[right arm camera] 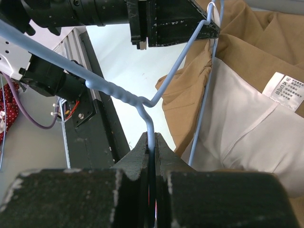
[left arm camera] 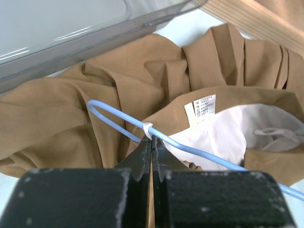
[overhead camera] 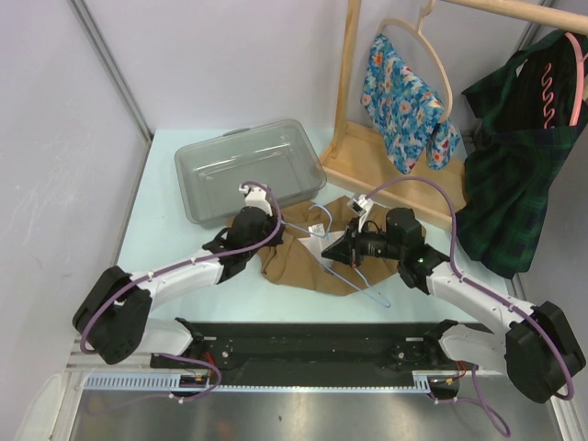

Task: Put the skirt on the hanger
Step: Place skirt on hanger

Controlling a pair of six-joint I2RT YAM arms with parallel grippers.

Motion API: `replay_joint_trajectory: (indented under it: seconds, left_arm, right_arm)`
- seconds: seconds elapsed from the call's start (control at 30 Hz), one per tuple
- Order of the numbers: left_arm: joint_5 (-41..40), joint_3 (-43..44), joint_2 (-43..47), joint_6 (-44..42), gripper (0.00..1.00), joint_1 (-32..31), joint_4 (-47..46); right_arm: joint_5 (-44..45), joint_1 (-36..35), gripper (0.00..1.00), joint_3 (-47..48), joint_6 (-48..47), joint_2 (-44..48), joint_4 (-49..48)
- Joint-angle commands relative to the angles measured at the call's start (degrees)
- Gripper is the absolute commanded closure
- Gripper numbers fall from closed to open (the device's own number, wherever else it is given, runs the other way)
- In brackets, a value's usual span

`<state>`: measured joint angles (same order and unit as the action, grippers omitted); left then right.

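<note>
The tan skirt point(overhead camera: 299, 266) lies crumpled on the table, its white lining point(left arm camera: 228, 137) and label showing inside the waistband. A thin blue wire hanger point(overhead camera: 370, 288) lies across it. My left gripper point(left arm camera: 151, 138) is shut, its tips pinching the edge of the skirt's point(left arm camera: 57, 118) waistband right under the hanger's point(left arm camera: 118, 122) looped end with its white wrap. My right gripper point(right arm camera: 151, 136) is shut on the hanger's point(right arm camera: 118, 92) neck just below the twisted wire. In the right wrist view the left gripper point(right arm camera: 214, 29) meets the hanger's far corner at the skirt point(right arm camera: 256, 42).
A clear grey bin point(overhead camera: 248, 165) stands just behind the skirt. A wooden rack point(overhead camera: 349, 83) at the back right carries a floral garment point(overhead camera: 400, 101) and a dark plaid one point(overhead camera: 514, 175). A black rail point(overhead camera: 312, 344) runs along the near edge.
</note>
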<state>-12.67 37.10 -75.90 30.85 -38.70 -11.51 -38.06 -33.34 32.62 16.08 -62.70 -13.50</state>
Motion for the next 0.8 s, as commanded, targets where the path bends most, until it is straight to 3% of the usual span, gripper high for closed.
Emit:
replay_joint_trajectory:
  seconds: [0.0,0.3,0.5,0.53,0.63,0.77]
  left_arm:
    - [3.0,1.0,2.2,-4.3,1.0,0.5,-3.3]
    - [7.6,-3.3,7.3,-6.9,1.0,0.3,-3.2]
    - [5.3,-2.7,8.7,-6.1,0.98,0.3,2.0]
    - [3.3,-2.2,9.3,-5.5,0.77,0.3,3.6]
    - [-1.6,0.2,12.0,-5.6,0.34,0.4,10.8]
    - [-6.5,3.6,19.3,-8.1,0.23,0.4,20.9]
  right_arm:
    - [-1.1,0.1,1.0,3.3,0.0,-1.6,-3.1]
    - [-1.5,-0.1,1.0,5.3,-0.3,-6.6,-3.5]
    - [-1.3,-0.7,1.0,6.0,-0.5,-6.7,-4.4]
    - [-1.2,-0.8,1.0,5.9,-0.6,-6.6,-4.5]
    - [-1.7,-0.8,1.0,6.0,-0.9,-5.7,-4.9]
    - [-4.6,0.0,1.0,6.0,0.3,-5.0,-7.8]
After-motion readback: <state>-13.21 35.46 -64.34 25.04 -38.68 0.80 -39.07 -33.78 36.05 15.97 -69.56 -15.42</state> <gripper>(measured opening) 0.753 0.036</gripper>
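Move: The skirt's white loop already lies over the blue hanger's left end and is still pinched in the left fingers. The bar's corner is about 2 cm ahead of them, 3 cm left and 1 cm higher. The skirt's heap lies some 12 cm to the left hand's right, 2 cm ahead and 10 cm below; the grey box is 21 cm ahead, 7 cm left, 8 cm below. From the right hand, which holds the hanger near its neck, that corner is roughly 13 cm ahead, 13 cm left, 5 cm lower. The skirt's loop is drawn back about 2 cm and slightly up along the hanger end by the left fingers, the wrist turning a little clockwise; then they open to about three-quarters, let go and slip off some 3 cm to the left. Meanwhile the right hand keeps its grip and eases the hanger about 2 cm forward and left. ##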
